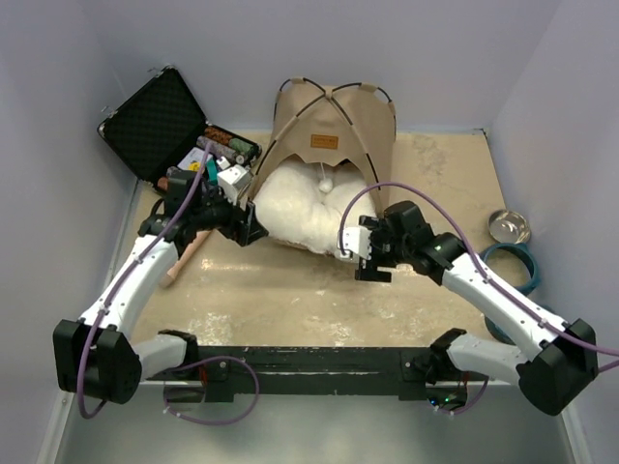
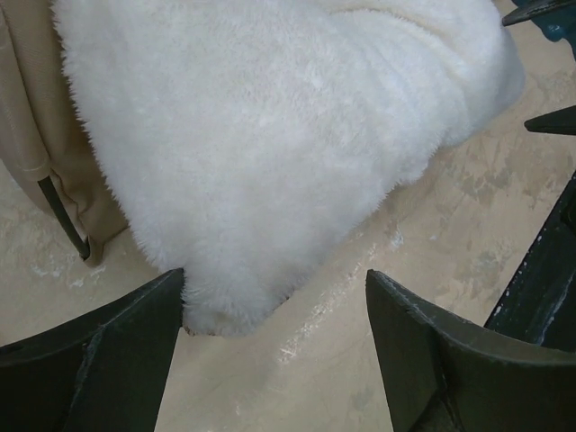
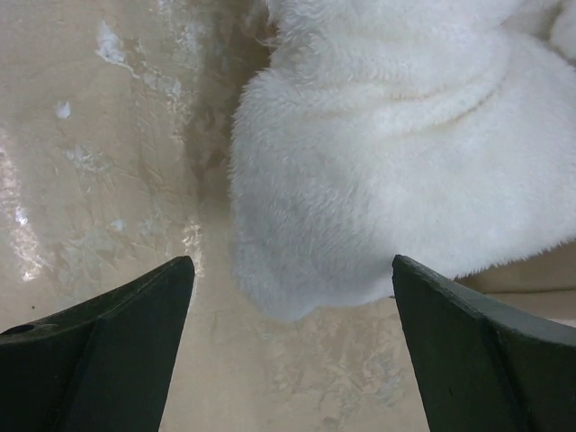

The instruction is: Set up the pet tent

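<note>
The tan pet tent (image 1: 334,121) stands upright at the back centre, black poles crossing on top, with a brown patch (image 1: 324,142) and a white pompom (image 1: 326,181) over its doorway. A white fluffy cushion (image 1: 295,211) fills the doorway and sticks out in front. My left gripper (image 1: 247,229) is open at the cushion's left corner; in the left wrist view the cushion (image 2: 270,135) tip lies beside the left finger of the gripper (image 2: 274,306), and tent fabric (image 2: 27,135) shows at left. My right gripper (image 1: 366,259) is open at the right corner, the cushion (image 3: 387,162) just ahead of the gripper (image 3: 292,288).
An open black case (image 1: 155,121) with several small items (image 1: 224,145) sits at the back left. A wooden-handled tool (image 1: 184,256) lies under the left arm. A metal bowl (image 1: 508,227) and a teal ring (image 1: 517,269) lie at the right. Pale walls enclose the table.
</note>
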You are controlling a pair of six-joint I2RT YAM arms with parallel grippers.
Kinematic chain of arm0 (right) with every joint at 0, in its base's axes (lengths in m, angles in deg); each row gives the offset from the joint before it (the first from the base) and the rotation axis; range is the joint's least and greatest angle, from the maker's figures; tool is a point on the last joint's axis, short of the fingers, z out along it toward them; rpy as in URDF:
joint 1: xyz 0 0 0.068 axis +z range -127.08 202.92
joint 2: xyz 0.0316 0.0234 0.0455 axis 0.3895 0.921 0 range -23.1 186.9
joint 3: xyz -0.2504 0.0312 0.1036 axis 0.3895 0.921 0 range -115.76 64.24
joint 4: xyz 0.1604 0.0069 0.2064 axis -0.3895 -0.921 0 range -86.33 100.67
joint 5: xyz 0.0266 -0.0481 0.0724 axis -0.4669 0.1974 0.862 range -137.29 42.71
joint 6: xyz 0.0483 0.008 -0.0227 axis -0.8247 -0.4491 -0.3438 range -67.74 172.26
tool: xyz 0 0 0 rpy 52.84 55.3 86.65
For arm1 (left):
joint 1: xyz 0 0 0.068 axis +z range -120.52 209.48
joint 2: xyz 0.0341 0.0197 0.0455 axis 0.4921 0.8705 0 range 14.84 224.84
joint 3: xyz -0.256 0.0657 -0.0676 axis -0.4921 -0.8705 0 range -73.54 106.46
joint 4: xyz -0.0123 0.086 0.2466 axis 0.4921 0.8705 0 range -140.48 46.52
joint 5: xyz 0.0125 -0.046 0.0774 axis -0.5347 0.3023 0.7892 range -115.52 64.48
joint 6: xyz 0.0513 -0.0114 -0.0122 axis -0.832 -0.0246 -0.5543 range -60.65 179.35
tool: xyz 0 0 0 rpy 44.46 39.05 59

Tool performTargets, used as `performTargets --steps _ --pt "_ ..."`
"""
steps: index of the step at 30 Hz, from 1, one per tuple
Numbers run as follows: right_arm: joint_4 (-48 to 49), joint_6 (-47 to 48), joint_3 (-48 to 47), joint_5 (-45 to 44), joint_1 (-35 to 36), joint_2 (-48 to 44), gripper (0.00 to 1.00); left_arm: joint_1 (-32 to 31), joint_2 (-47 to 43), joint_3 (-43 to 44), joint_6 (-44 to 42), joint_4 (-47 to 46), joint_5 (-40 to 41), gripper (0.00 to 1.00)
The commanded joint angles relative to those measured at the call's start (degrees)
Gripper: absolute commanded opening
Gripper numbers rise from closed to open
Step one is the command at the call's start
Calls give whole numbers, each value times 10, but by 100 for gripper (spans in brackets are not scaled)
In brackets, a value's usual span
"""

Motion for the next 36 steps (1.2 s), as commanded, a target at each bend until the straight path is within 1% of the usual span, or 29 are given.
performTargets --steps 1,3,5,7,8,10,11,12,13,14,15,17,21,22,24,26,28,32,36 --pt "115 -22 27 -70 20 24 94 -42 -7 -36 -8 -42 54 84" --pt "151 -32 29 -93 24 47 91 -66 13 -32 -18 -60 75 81" --pt "181 -42 28 -114 28 66 82 -77 43 -11 -22 -68 90 74" --pt "217 -51 29 -130 28 72 63 -85 75 7 -28 -77 96 62" --pt "229 -53 30 -137 29 72 50 -90 87 18 -31 -77 100 55" --pt "255 -61 27 -153 30 72 23 -98 105 40 -40 -83 106 41" --pt "265 -63 23 -163 30 72 3 -100 113 48 -41 -88 110 35" --pt "270 -63 21 -165 30 73 0 -104 120 60 -43 -92 113 25" --pt "278 -64 16 -166 29 73 0 -105 129 70 -42 -96 113 13" --pt "290 -64 10 -166 30 72 0 -107 137 81 -42 -101 109 4" --pt "304 -65 6 -166 30 72 0 -109 144 94 -40 -107 109 0" --pt "344 -69 -6 -172 30 79 0 -112 160 115 -28 -131 107 0" --pt "421 -72 -48 -207 29 136 0 -132 192 160 -17 -191 123 0" --pt "432 -71 -56 -217 30 150 0 -136 206 172 -19 -201 128 0" --pt "483 -61 -63 -230 29 181 0 -143 227 187 -32 -216 137 0" --pt "533 -43 -63 -240 30 213 0 -148 248 183 -47 -232 150 0" --pt "570 -27 -64 -253 30 257 0 -148 268 175 -55 -268 166 0" --pt "672 5 -36 -286 25 307 0 -148 298 149 -68 -324 180 0" --pt "693 15 -40 -303 10 348 0 -147 327 145 -71 -336 190 0"
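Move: The left hand's goal is the white cushion's front left edge, some 3 cm ahead, 4 cm to its right and 5 cm below. For the right hand it is the cushion's front right edge, about 5 cm ahead, 1 cm left and 3 cm below. From the right hand, the middle of the tent's front lip is roughly 13 cm ahead, 9 cm left and 5 cm below, under the cushion; the hanging pompom is some 20 cm ahead and 9 cm left, about 2 cm up. Lower both open grippers onto the overhanging front of the white cushion, the left also edging right, and shut the fingers to pinch its left and right front edges. Then carry the edges forward in an up-and-over arc into the tent mouth, the left ending about 14 cm ahead and the right about 19 cm, tips swinging up, the right also turning clockwise; keep both shut. ##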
